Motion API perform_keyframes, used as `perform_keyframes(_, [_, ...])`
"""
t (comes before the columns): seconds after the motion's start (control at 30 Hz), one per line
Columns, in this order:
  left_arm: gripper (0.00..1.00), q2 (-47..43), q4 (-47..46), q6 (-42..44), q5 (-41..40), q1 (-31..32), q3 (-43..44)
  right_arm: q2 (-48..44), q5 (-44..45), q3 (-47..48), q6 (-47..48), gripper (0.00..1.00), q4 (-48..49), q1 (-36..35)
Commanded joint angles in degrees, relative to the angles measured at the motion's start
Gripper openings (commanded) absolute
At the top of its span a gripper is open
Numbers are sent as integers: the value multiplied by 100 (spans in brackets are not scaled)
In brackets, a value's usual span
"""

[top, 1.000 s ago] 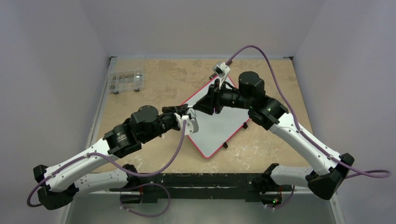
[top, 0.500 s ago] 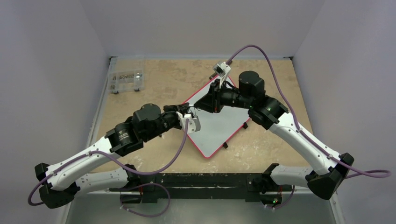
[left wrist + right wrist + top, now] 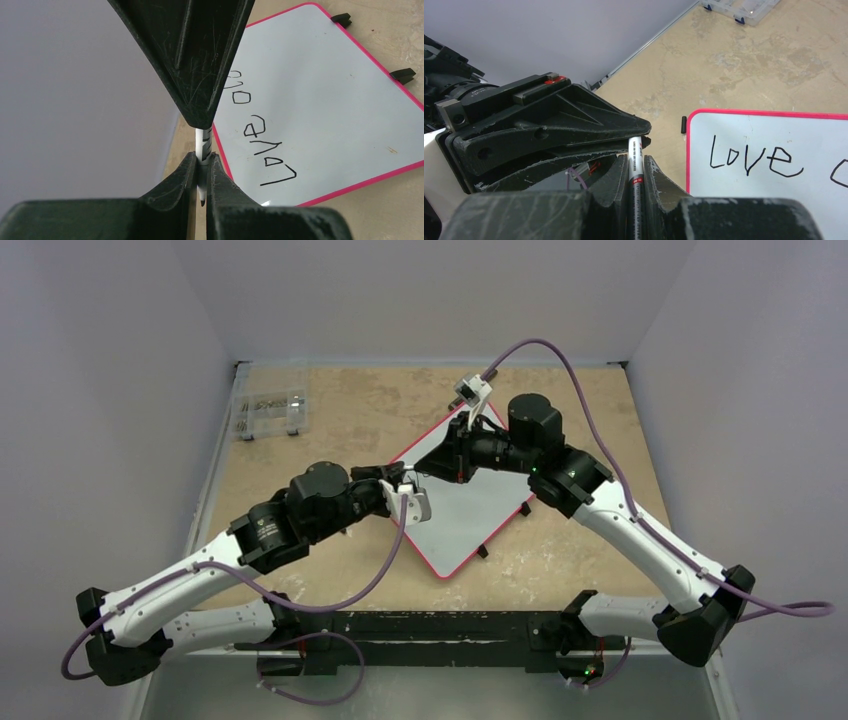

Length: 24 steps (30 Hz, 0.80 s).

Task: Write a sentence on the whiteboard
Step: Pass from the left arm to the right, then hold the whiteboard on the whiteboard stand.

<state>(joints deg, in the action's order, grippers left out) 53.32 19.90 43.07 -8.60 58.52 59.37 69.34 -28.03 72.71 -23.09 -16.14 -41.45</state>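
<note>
The whiteboard (image 3: 470,515) lies flat at mid-table, white with a red-pink rim. It also shows in the left wrist view (image 3: 320,100) and the right wrist view (image 3: 774,140). Of the sentence, "Love" (image 3: 754,159) and the start of a second word (image 3: 241,90) show. A white marker (image 3: 204,145) with a black tip is held in the air beside the board's left corner. My left gripper (image 3: 202,159) is shut on its tip end. My right gripper (image 3: 636,162) is shut on its barrel (image 3: 635,150). The two grippers meet nose to nose (image 3: 415,475).
A clear plastic box (image 3: 268,412) stands at the table's far left. Small black clips (image 3: 402,75) stick out along the whiteboard's edges. Grey walls close in the table on three sides.
My left arm has barely moved, its gripper still shut on the marker's tip end. The right gripper has closed on its barrel.
</note>
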Motion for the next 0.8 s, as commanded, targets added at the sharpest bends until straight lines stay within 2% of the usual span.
perform_keyframes(0.0, [5, -21, -290, -28, 19, -38, 260, -53, 47, -161, 50, 0, 82, -18])
perform_keyframes(0.13, [40, -151, -238, -69, 85, -51, 146, -157, 248, -271, 9, 0, 124, -20])
perform_keyframes(0.27, [62, -379, -138, -157, 101, -81, -15, -257, 739, -275, 47, 0, 67, -18])
perform_keyframes(0.33, [68, -459, 12, -397, 188, -178, -10, -303, 987, -281, 59, 0, 51, -15])
perform_keyframes(0.4, [73, -579, 325, -808, 607, -447, 103, -381, 1235, -312, 86, 0, 57, -12])
perform_keyframes(0.47, [74, -663, 544, -1218, 942, -765, 207, -469, 1498, -383, 114, 0, 59, -6])
perform_keyframes(0.57, [77, -598, 892, -1799, 985, -1050, 443, -616, 1782, -513, 162, 0, 90, -12])
perform_keyframes(0.67, [80, -299, 1263, -2265, 920, -1199, 789, -719, 1860, -661, 210, 0, 83, -6])
perform_keyframes(0.77, [81, 96, 1540, -2865, 1214, -1649, 1167, -831, 1924, -851, 250, 0, 70, -7])
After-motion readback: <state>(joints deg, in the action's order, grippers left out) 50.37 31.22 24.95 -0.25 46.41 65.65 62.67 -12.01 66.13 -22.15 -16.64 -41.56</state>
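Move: Between the two grippers, above the whiteboard, the marker is pinched by both: its nib end in the left fingers, its middle about 5 cm right of the left hand and 2 cm above, and practically at the right hand point. The whiteboard's middle lies some 12 cm right of the left hand, 3 cm farther out and 30 cm below; the black cap on the table is about 12 cm left of that hand, 4 cm back and 31 cm below. Letting go of the marker's nib end, the left hand spreads its fingers wide, then backs off about 5 cm to the left, rising slightly, its wrist tipping down and turning a little counter-clockwise. The right hand keeps its pinch, first dips some 2.5 cm, then carries the marker right and forward, away from the left gripper, turning about 15 degrees clockwise. ##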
